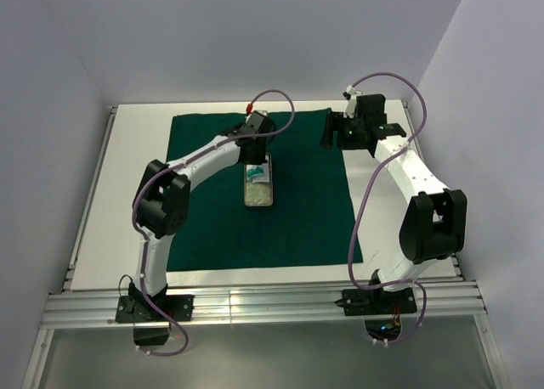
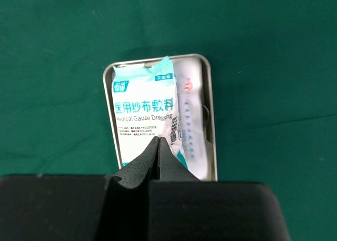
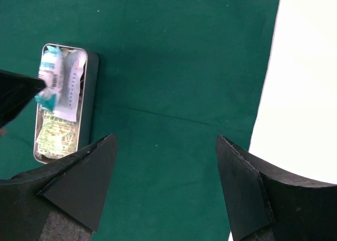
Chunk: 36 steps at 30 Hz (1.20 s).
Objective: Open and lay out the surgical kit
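Note:
The surgical kit's dark green cloth (image 1: 306,202) lies spread flat on the table. At its middle stands the small steel tray (image 1: 258,204) (image 2: 212,120) (image 3: 92,93) with packets inside. My left gripper (image 2: 159,140) (image 1: 255,164) is shut on the near edge of a white and teal gauze packet (image 2: 142,104) (image 3: 50,72), which stands tilted up out of the tray. Beside it lies a white packet (image 2: 192,120), and a yellow-green packet (image 3: 55,136) rests at the tray's other end. My right gripper (image 3: 166,141) (image 1: 333,134) hangs open over bare cloth near the far right corner, with nothing between its fingers. No clamps or tweezers show.
The white tabletop (image 1: 127,194) (image 3: 305,93) frames the cloth on all sides. An aluminium rail (image 1: 255,304) runs along the near edge by the arm bases. Pale walls close in at the left, the back and the right.

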### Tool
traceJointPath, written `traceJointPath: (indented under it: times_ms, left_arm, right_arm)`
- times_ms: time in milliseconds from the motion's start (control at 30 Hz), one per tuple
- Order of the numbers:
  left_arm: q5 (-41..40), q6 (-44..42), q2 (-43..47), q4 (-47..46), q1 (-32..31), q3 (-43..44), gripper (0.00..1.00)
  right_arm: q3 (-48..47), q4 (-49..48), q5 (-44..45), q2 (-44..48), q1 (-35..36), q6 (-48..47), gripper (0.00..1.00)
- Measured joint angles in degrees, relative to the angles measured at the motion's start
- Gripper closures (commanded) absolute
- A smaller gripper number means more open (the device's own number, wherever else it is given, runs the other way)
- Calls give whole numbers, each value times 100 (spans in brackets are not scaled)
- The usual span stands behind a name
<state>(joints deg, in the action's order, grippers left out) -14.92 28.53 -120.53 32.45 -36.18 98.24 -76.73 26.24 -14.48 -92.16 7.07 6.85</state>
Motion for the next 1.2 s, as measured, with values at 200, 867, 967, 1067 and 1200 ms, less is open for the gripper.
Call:
traceJointPath:
  times_ms: [200, 867, 967, 1067, 1200]
  left_arm:
    - [-149, -114, 616, 0, 0, 0, 100]
    - [-514, -2103, 1115, -52, 2120, -1010, 100]
    - [-553, -2299, 837, -197, 2127, -1019, 100]
    - [-579, -2365, 640, -326, 2127, -1040, 100]
    - [-601, -2465, 398, -518, 2129, -1078, 100]
  right_arm:
    - [-4, 4, -79, -15, 0, 22, 19]
    - [-278, 177, -369, -402, 57, 136, 21]
    - [-321, 179, -398, -455, 74, 149, 21]
    - [-334, 192, -404, -476, 90, 146, 21]
    - [-376, 214, -404, -479, 94, 144, 22]
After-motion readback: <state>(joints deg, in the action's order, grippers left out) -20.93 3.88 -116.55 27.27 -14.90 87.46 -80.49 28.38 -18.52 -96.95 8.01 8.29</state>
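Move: The left hand already pinches the gauze packet over the tray. The place it is taken to, the drape's left edge, lies about 22 cm left, 5 cm ahead and 4 cm below. The tray's middle is some 4 cm back, 1 cm right and 4 cm lower, with the long white packet 2 cm right and 3 cm below the hand. From the right hand that place is roughly 48 cm left, 5 cm ahead and 14 cm down. Up first, about 11 cm clear of the tray, the left hand then swings quickly some 22 cm left over the drape, drifting a little forward, and sinks about 13 cm towards the cloth near its left edge. The fingers stay shut on the gauze packet throughout, while the wrist tips back and recovers, ending rolled about 20 degrees with its left side raised. The open right hand eases 2 cm left. ##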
